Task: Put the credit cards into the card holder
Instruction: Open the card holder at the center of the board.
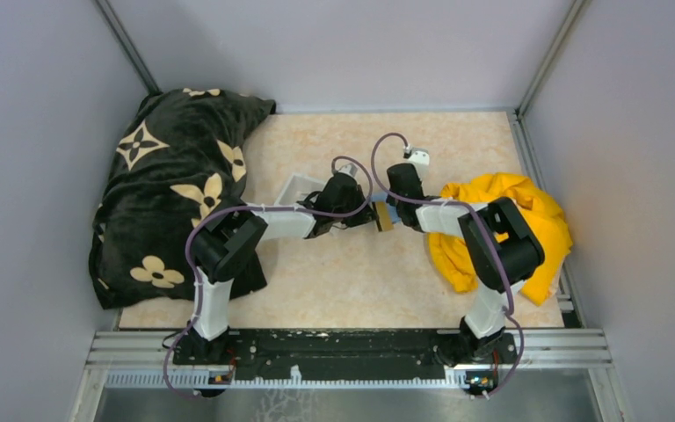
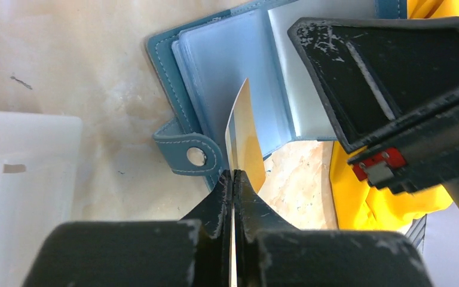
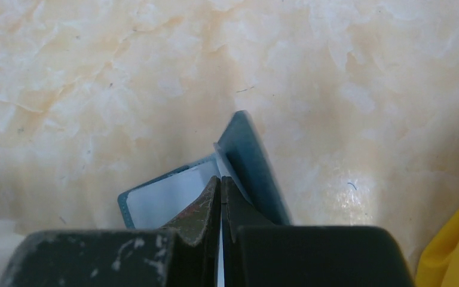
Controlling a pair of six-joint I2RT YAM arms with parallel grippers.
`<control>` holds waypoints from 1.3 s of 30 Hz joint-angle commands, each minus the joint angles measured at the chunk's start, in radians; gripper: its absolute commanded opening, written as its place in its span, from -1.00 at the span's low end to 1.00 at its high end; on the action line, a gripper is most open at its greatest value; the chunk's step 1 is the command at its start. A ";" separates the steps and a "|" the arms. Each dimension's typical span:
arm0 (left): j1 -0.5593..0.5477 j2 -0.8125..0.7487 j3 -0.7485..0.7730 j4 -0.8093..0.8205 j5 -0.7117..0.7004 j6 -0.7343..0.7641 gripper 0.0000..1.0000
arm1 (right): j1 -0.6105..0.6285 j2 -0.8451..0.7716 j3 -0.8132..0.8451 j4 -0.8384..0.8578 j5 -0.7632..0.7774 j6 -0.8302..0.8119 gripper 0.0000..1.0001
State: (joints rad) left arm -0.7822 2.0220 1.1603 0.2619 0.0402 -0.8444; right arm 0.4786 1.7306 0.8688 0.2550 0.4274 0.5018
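Observation:
The card holder (image 2: pixel 215 66), a teal wallet, lies open on the marble table with its clear sleeves showing. My left gripper (image 2: pixel 233 173) is shut on a yellow-tan credit card (image 2: pixel 246 140), which stands on edge with its far end over the wallet's sleeves. My right gripper (image 3: pixel 221 179) is shut on a thin clear sleeve page of the card holder (image 3: pixel 257 161), whose teal cover tilts up beside it. One of its black fingers (image 2: pixel 358 72) reaches over the wallet's right half. From above, both grippers meet at mid-table around the card (image 1: pixel 384 217). No other credit cards are in view.
A clear-white plastic tray (image 1: pixel 297 186) sits just left of the wallet, near my left arm. A black flower-print blanket (image 1: pixel 176 185) covers the left side. A yellow cloth (image 1: pixel 510 220) lies under my right arm, touching the wallet's right edge.

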 commanded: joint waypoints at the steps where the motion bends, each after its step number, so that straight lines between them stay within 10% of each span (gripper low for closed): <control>1: 0.019 0.035 -0.034 -0.093 -0.028 0.030 -1.00 | -0.025 0.052 0.088 -0.085 -0.020 0.025 -1.00; 39: 0.041 0.047 -0.005 -0.175 -0.017 0.048 -1.00 | -0.110 -0.131 -0.072 -0.245 -0.021 0.112 -1.00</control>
State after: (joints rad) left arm -0.7517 2.0235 1.1645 0.2268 0.0574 -0.8436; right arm 0.3756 1.6360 0.8204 0.0353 0.4053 0.5900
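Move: The opened card holder's middle lies about 3 cm back and 1 cm right of the empty right hand, roughly 3 cm below, its cover still half raised beside the fingers. The card in the left fingers is some 4 cm left and 5 cm back of the right hand; the yellow cloth's middle is 27 cm right and 9 cm back of it. From the left hand the holder is about 9 cm right, 1 cm ahead and slightly below. With shut fingertips against the inside of the raised cover, the right hand pushes down about 2.5 cm, rises again, then sweeps some 5 cm right and 3 cm back towards the cloth, sinking onto the right-hand sleeve at the end. It tips down and turns clockwise, each under 10 degrees. The left hand keeps its pinch on the card and eases about 1 cm left. ##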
